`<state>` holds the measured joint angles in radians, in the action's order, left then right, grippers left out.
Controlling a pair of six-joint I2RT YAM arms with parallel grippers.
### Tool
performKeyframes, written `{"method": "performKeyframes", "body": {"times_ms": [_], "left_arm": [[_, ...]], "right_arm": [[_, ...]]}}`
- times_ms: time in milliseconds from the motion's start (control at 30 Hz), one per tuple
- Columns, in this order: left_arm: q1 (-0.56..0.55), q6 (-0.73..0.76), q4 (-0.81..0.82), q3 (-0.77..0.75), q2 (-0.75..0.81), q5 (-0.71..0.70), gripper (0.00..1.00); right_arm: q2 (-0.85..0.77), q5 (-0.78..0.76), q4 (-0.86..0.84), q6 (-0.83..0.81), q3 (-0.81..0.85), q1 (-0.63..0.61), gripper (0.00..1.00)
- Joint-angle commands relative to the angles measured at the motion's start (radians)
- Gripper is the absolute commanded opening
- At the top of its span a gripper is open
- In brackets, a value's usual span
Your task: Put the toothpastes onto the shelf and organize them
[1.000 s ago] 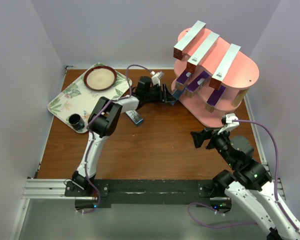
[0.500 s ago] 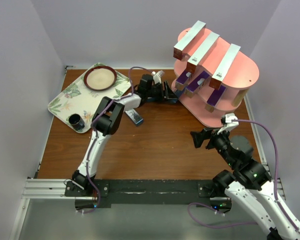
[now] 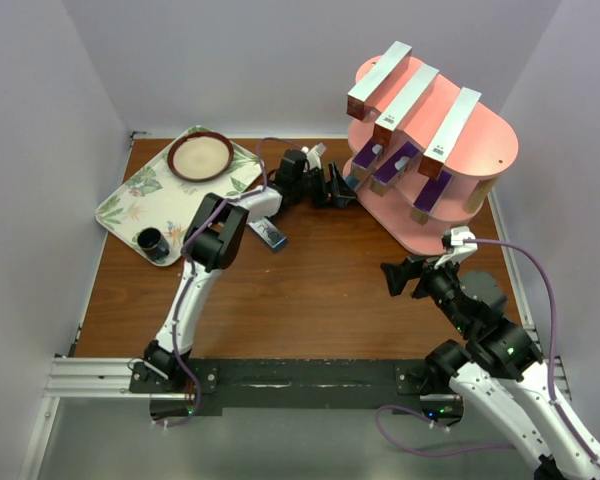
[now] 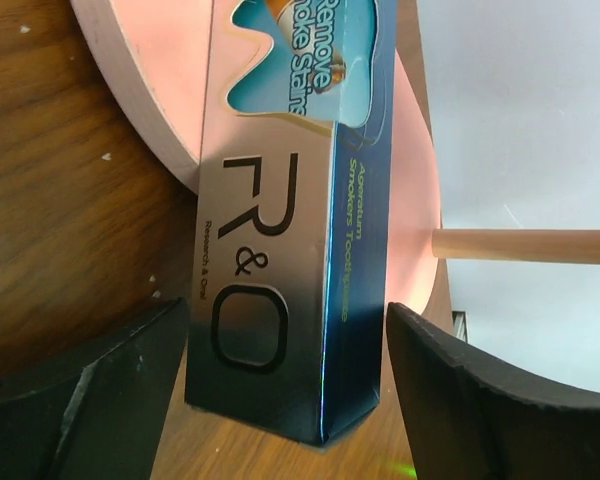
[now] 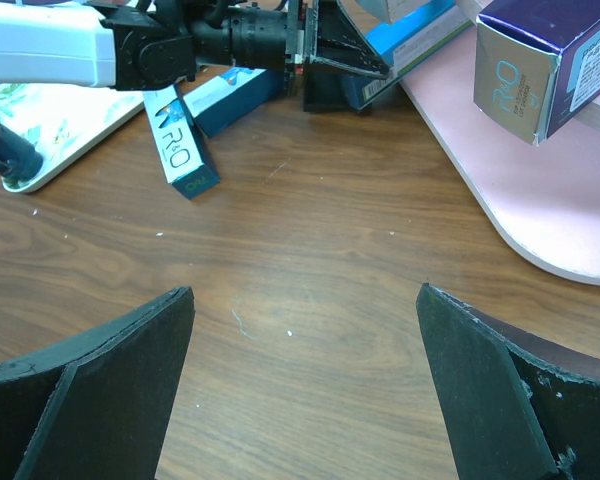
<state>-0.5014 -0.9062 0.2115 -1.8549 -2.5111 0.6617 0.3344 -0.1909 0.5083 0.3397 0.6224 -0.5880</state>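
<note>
The pink three-tier shelf point(image 3: 480, 150) stands at the back right. Three toothpastes point(image 3: 405, 100) lie across its top board and purple ones point(image 3: 392, 167) sit on the middle tier. My left gripper point(image 3: 338, 187) is at the shelf's left foot. Its jaws are open around a silver-blue "R&O" toothpaste point(image 4: 280, 250), with a thin gap on the right side. That box has its near end on the wood and its far end on the bottom board point(image 4: 150, 80). Another box point(image 3: 270, 233) lies on the table. My right gripper point(image 5: 305, 380) hangs open over bare wood.
A leaf-patterned tray point(image 3: 130, 200) sits at the back left with a brown plate point(image 3: 201, 157) and a dark cup point(image 3: 152, 242) on it. In the right wrist view a second blue box point(image 5: 235, 100) lies beside the loose one point(image 5: 180, 145).
My left gripper has stayed at the shelf's foot, with the box, and its jaws have spread apart. The right arm has stayed still.
</note>
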Motion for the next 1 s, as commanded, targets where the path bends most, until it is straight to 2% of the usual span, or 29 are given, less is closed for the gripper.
{"method": "performKeyframes", "body": {"times_ms": [0,233,467,600,800,967], "left_arm": [[0.014,0.003,-0.038,0.037,0.095,-0.046,0.87],[0.014,0.001,-0.044,0.138,0.185,-0.080,0.87],[0.014,-0.019,-0.015,0.161,0.202,-0.067,0.72],[0.015,-0.028,-0.020,0.131,0.178,-0.054,0.59],[0.017,-0.034,-0.018,0.091,0.163,-0.068,0.52],[0.024,-0.060,-0.018,0.042,0.132,-0.068,0.52]], "right_arm": [[0.006,0.008,-0.022,-0.013,-0.003,0.002,0.98],[0.008,0.010,-0.027,-0.013,-0.003,0.002,0.98],[0.011,0.011,-0.027,-0.013,-0.004,0.001,0.98],[0.008,0.010,-0.024,-0.014,-0.004,0.001,0.98],[0.008,0.007,-0.024,-0.013,-0.004,0.002,0.98],[0.009,0.008,-0.022,-0.013,-0.004,0.002,0.98]]}}
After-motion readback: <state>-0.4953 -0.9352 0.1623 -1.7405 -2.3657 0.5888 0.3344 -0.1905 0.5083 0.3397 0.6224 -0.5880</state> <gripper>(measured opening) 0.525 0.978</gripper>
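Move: The blue toothpaste box on the bottom shelf is at the left gripper: its near end sits between the open fingers, its middle about 8 cm to the right and 4 cm ahead, roughly level. The nearest purple box, on the middle shelf, is some 8 cm right, 9 cm ahead and 10 cm up. On the table, the loose toothpaste box lies about 18 cm left and 10 cm back. From the right hand, the blue box is roughly 28 cm ahead, 4 cm left, well below. Back the left gripper off the near end of the blue toothpaste box, about 2 cm to the left and 1.5 cm back, with the fingers still wide around it. Then lift some 3 cm in all, closing the empty fingers to about half open and easing slightly forward again at the end. ##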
